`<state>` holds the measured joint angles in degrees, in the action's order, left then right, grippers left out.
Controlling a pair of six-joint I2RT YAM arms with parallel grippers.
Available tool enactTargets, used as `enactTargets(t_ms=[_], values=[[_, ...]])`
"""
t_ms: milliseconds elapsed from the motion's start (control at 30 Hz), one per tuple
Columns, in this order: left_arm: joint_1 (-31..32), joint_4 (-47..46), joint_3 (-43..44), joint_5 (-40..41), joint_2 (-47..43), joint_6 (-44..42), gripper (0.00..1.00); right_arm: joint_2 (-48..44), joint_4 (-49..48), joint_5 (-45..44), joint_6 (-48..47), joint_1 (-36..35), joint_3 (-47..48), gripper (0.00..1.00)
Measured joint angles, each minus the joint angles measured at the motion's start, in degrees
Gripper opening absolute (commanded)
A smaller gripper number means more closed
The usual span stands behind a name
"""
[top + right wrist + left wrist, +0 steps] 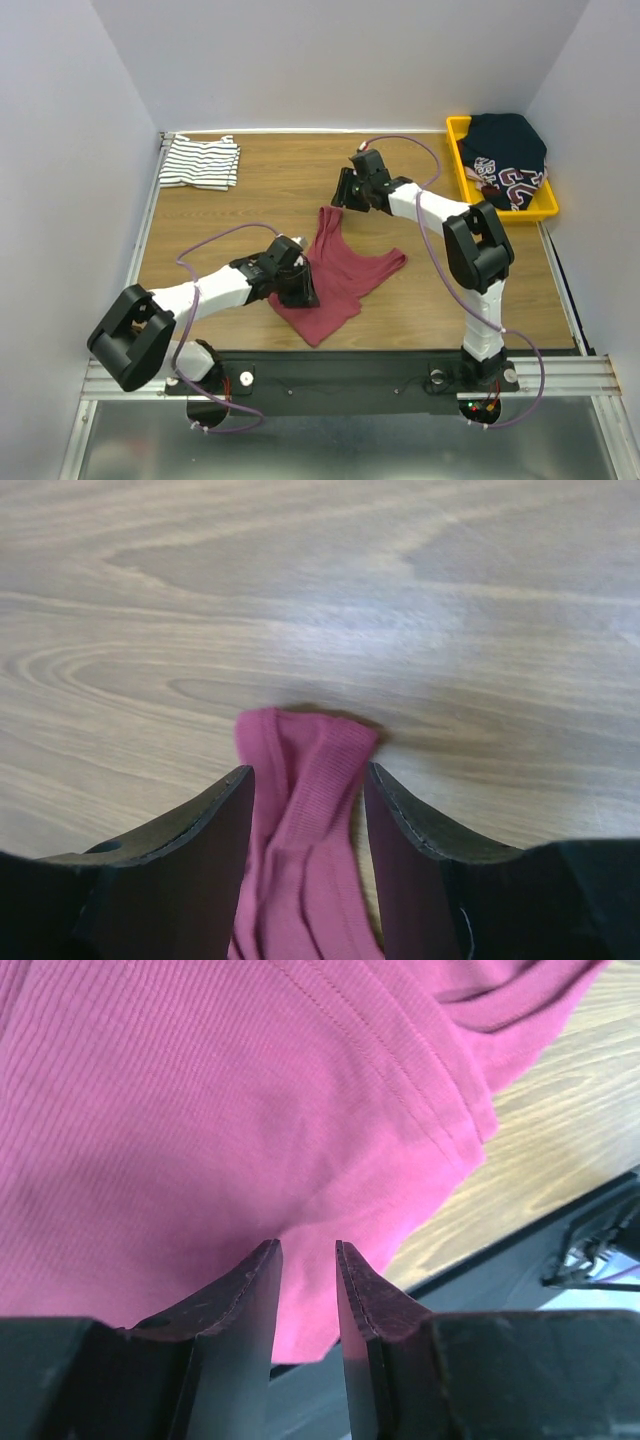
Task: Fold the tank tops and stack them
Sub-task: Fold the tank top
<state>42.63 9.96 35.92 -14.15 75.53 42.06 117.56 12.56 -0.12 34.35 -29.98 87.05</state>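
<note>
The maroon tank top (345, 275) lies crumpled in the middle of the table, one strap reaching toward the back. My left gripper (301, 292) sits at its left edge. In the left wrist view the left gripper (308, 1245) stands open just over the maroon cloth (200, 1110), pinching nothing. My right gripper (340, 198) is at the strap's far end. Its jaws (308, 768) are apart, and the strap (300, 830) lies loose on the wood between them. The striped tank top (200, 162) rests folded at the back left corner.
A yellow bin (456, 150) at the back right holds a dark garment (510, 150) with lettering. White walls close the table on three sides. The black mounting rail (350, 375) runs along the near edge, close to the maroon top's hem.
</note>
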Motion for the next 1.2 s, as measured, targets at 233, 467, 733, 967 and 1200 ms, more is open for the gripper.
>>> enactTargets(t_ms=[233,467,733,967,1200], values=[[-1.5,2.8,2.7,0.2,-4.6,1.9,0.4,0.6,-1.8,2.6,3.4,0.0,1.6,0.55],[-6.9,4.8,3.2,2.2,-7.4,2.1,0.4,4.4,-2.8,5.8,9.2,0.0,3.2,0.56],[-11.3,4.4,1.0,2.2,-7.7,2.6,0.4,7.2,-2.9,7.0,12.5,-0.1,3.9,0.56],[-12.9,2.5,-2.7,1.0,-5.9,3.0,0.4,7.2,-3.7,5.6,13.0,-0.1,3.0,0.43],[-14.8,-0.2,-4.8,0.2,-3.2,3.1,0.39,6.9,-4.2,3.0,12.6,-0.1,0.4,0.16]])
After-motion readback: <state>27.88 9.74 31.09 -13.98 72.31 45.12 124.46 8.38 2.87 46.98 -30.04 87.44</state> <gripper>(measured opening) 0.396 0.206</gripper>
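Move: The tank top's far strap end, a narrow bunched tip, lies about 2 cm left of the right hand, level with it fore and aft and some 5 cm below; the other strap end is about 14 cm right and 13 cm nearer the base. The hem's left corner lies about 10 cm left and 2 cm ahead of the left hand, 3 cm lower. The near hem corner is straight back from the left hand by roughly 10 cm. The tank top's far strap end is pinched by the right hand, which eases left by 3.5 cm, then sinks about 6 cm onto it and closes its half-open fingers. Meanwhile the left hand lifts and swings forward and left off the hem area, then lowers near the left hem corner, turning some 15 degrees counter-clockwise, its fingers still part open. ##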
